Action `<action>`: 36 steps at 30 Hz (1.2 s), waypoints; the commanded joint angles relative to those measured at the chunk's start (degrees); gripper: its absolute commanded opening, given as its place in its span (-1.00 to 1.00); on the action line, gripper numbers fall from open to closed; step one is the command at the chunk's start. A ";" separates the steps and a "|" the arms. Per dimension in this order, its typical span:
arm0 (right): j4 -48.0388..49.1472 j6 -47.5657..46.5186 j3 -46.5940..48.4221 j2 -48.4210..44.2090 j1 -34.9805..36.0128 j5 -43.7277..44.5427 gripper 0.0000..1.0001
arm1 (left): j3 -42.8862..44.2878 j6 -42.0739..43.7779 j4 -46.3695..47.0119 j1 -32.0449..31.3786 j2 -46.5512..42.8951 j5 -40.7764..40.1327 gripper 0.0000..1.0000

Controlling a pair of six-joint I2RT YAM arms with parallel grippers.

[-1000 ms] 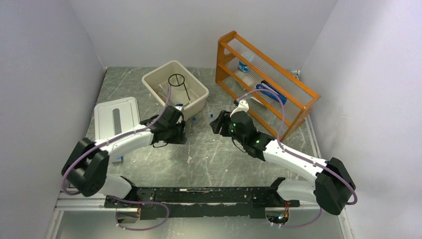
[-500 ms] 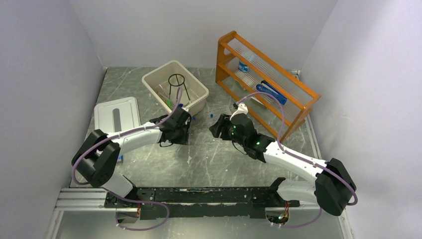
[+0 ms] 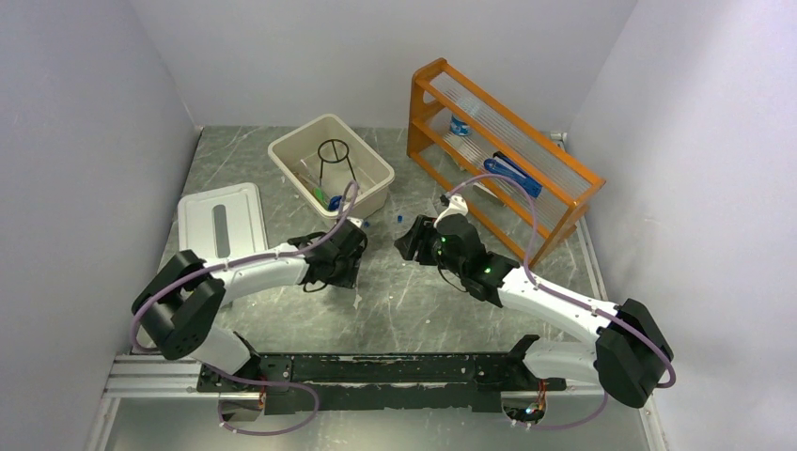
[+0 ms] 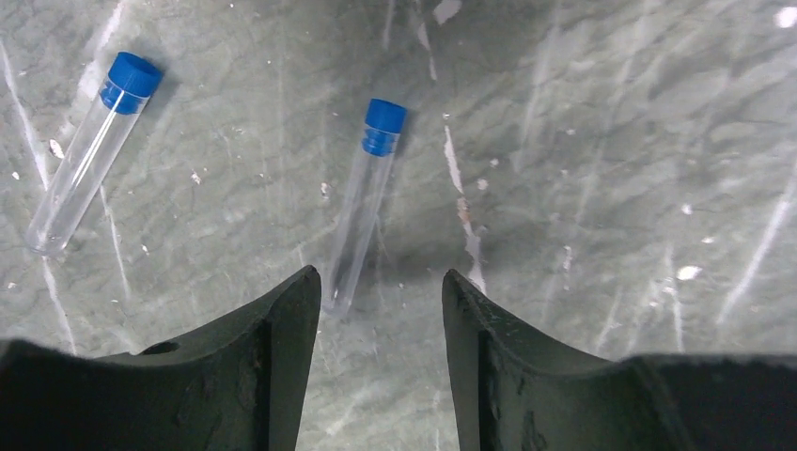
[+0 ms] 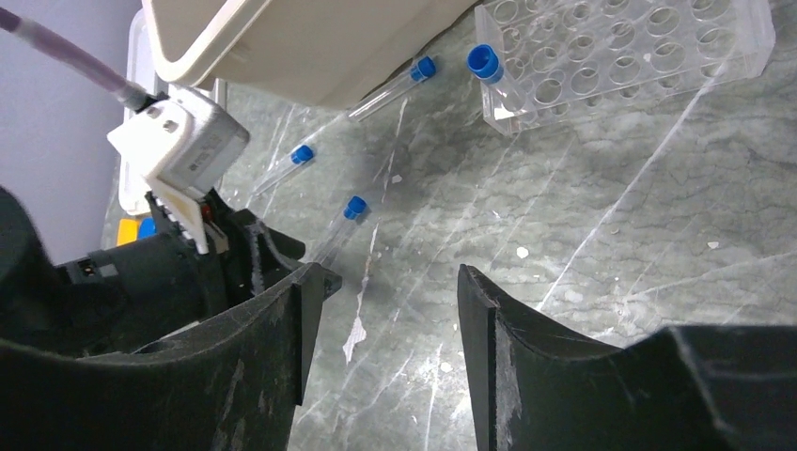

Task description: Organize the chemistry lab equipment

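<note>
Two clear blue-capped test tubes lie on the table in the left wrist view, one (image 4: 365, 202) just ahead of my open left gripper (image 4: 381, 277), its closed end beside the left fingertip, the other (image 4: 86, 155) further left. My right gripper (image 5: 385, 272) is open over bare table. Beyond it lie three loose tubes (image 5: 340, 227), (image 5: 282, 167), (image 5: 390, 87). A clear tube rack (image 5: 639, 42) stands at the far right with one capped tube (image 5: 489, 68) in it. A black wire ring stand (image 3: 335, 155) stands in the beige bin (image 3: 376, 193). From above, the left gripper (image 3: 352, 246) points down at the table.
An orange wooden shelf rack (image 3: 554, 164) stands at the back right with blue items on its shelves. A white lid (image 3: 221, 221) lies at the left. The bin wall (image 5: 301, 42) rises close behind the loose tubes. Small orange and blue blocks (image 5: 133, 228) show behind the left arm.
My left gripper has moved only a little. The right arm has barely shifted.
</note>
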 commanded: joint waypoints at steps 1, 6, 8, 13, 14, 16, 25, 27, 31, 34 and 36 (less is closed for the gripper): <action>0.89 0.50 -0.45 0.05 0.09 -0.38 0.15 | 1.28 1.75 0.76 -1.27 2.85 -4.06 0.10; 0.59 0.49 -0.40 -0.30 0.12 0.00 0.14 | -0.40 1.02 3.11 -2.67 3.05 -3.66 -0.11; 0.69 0.49 -0.48 -0.40 0.12 0.05 0.14 | -0.75 1.09 3.31 -3.09 2.95 -3.83 -0.21; 0.34 0.53 -0.32 -0.27 0.08 0.22 0.14 | -0.63 1.19 3.53 -4.51 2.37 -4.54 -0.42; 0.27 0.58 -0.35 -0.30 0.09 0.23 0.14 | -0.51 1.12 3.62 -4.53 2.48 -4.83 -0.44; 0.33 0.61 -0.50 -0.40 0.08 0.23 0.14 | -0.10 1.07 3.61 -4.52 3.19 -4.92 -0.52; -0.71 0.54 -0.74 -1.69 0.09 1.28 0.13 | 1.22 -0.13 3.35 -4.58 7.13 -5.37 -0.50; -0.92 0.48 -0.74 -1.85 0.13 1.25 0.13 | 1.37 0.02 3.45 -4.55 7.52 -5.05 -0.64; -1.12 0.94 -0.78 -1.68 0.13 -0.13 0.14 | 2.00 0.78 3.57 -4.94 5.63 -3.38 -0.76; -0.82 2.02 -1.29 -1.53 0.07 -1.97 0.15 | 2.09 2.54 5.00 -5.70 1.49 -1.10 -0.78; -0.28 2.25 -1.38 -1.58 0.02 -4.09 0.15 | 1.73 4.06 6.77 -6.05 -1.52 1.34 -0.78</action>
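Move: The nearest blue-capped test tube lies with its middle roughly 3 cm straight ahead of the left hand and 2 cm below; its clear closed end is by the fingertips. A second tube is about 7 cm ahead and 7 cm left of that hand, a third some 13 cm ahead and 5 cm right, by the bin, whose middle is around 25 cm ahead and 1 cm left. From the right hand the nearest tube is about 13 cm left, level fore and aft, and 13 cm below. The nearest test tube is pinched near its clear closed end, cap pointing away: the left hand first sinks about 1.5 cm, then eases roughly 2 cm to the right, low over the table, as its half-open fingers close around the tube. With the fingers almost shut the hand starts to rise, by about half a centimetre. ##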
